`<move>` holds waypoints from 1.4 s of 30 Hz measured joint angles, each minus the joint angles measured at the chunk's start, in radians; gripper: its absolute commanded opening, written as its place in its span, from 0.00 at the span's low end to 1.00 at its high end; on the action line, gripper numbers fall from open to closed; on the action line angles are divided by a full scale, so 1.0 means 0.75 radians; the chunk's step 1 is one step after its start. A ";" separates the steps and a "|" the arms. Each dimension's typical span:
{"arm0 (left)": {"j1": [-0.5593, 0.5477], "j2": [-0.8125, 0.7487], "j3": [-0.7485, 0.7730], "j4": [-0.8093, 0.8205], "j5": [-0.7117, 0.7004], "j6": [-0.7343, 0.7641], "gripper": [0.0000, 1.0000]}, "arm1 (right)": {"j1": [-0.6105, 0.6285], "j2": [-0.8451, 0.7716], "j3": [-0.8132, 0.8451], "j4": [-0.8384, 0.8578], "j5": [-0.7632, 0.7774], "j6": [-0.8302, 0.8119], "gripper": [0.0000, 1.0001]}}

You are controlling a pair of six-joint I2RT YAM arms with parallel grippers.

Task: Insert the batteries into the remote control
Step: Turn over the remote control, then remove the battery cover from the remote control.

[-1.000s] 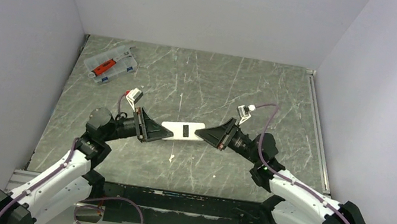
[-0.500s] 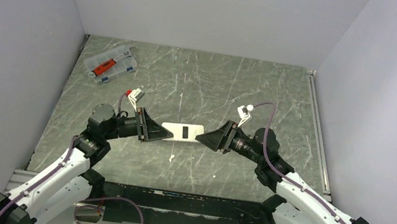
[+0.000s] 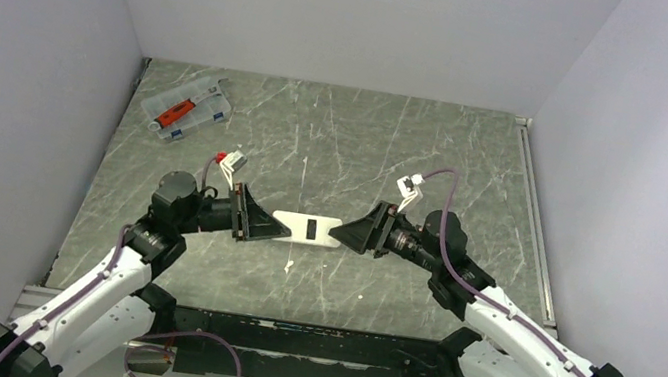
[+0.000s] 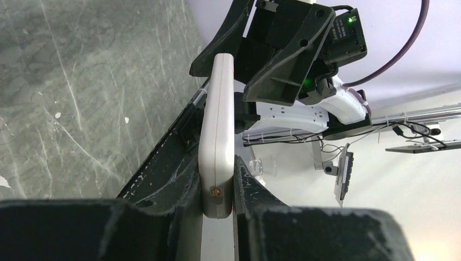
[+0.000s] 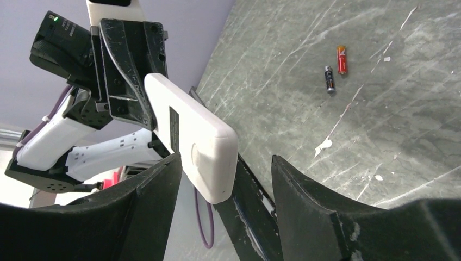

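Observation:
The remote control (image 3: 311,230) is held level above the table, its plain white back with a dark mark facing up. My left gripper (image 3: 279,227) is shut on its left end; in the left wrist view the remote control (image 4: 217,136) stands edge-on, pinched by the left gripper (image 4: 218,182). My right gripper (image 5: 225,176) is open, and the free end of the remote control (image 5: 193,138) sits between its spread fingers, close to the left one. Two batteries (image 5: 336,68) lie side by side on the table beyond.
A clear plastic organiser case (image 3: 183,107) with a red tool inside lies at the far left corner of the table (image 3: 417,151). White flecks (image 5: 324,145) dot the marbled surface. Walls close in the left, right and back sides.
The right gripper let go of the remote's right end and now stands open around it. The remote, still in the left gripper, stayed in about the same place.

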 measured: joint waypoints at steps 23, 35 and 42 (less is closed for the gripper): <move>0.000 0.016 0.000 -0.007 0.017 0.023 0.00 | -0.001 0.066 0.000 0.119 -0.046 0.083 0.41; 0.000 0.035 0.030 -0.035 0.020 0.049 0.00 | -0.001 0.066 0.000 0.115 -0.039 0.083 0.39; 0.007 0.035 0.030 -0.046 0.022 0.059 0.00 | -0.002 0.080 0.000 0.121 -0.037 0.085 0.18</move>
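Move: The remote control hangs between my hands, its left end in my left fingers, its middle about 5 cm right and 1 cm ahead of that hand. From my open right hand the remote's middle lies some 6 cm left, level in height, with the near end just between the fingertips. On the table about 21 cm below, the red battery is roughly 14 cm ahead and 14 cm left of my right hand, the black battery 11 ahead and 14 left. My left hand stays put and keeps its pinch on the remote, holding it out level. I ease my right hand about 1 cm left and slightly up over the remote's free end, rolling it just a few degrees. Then I hold it there and close its fingers from well open to less than half that gap, onto both sides of that end. ##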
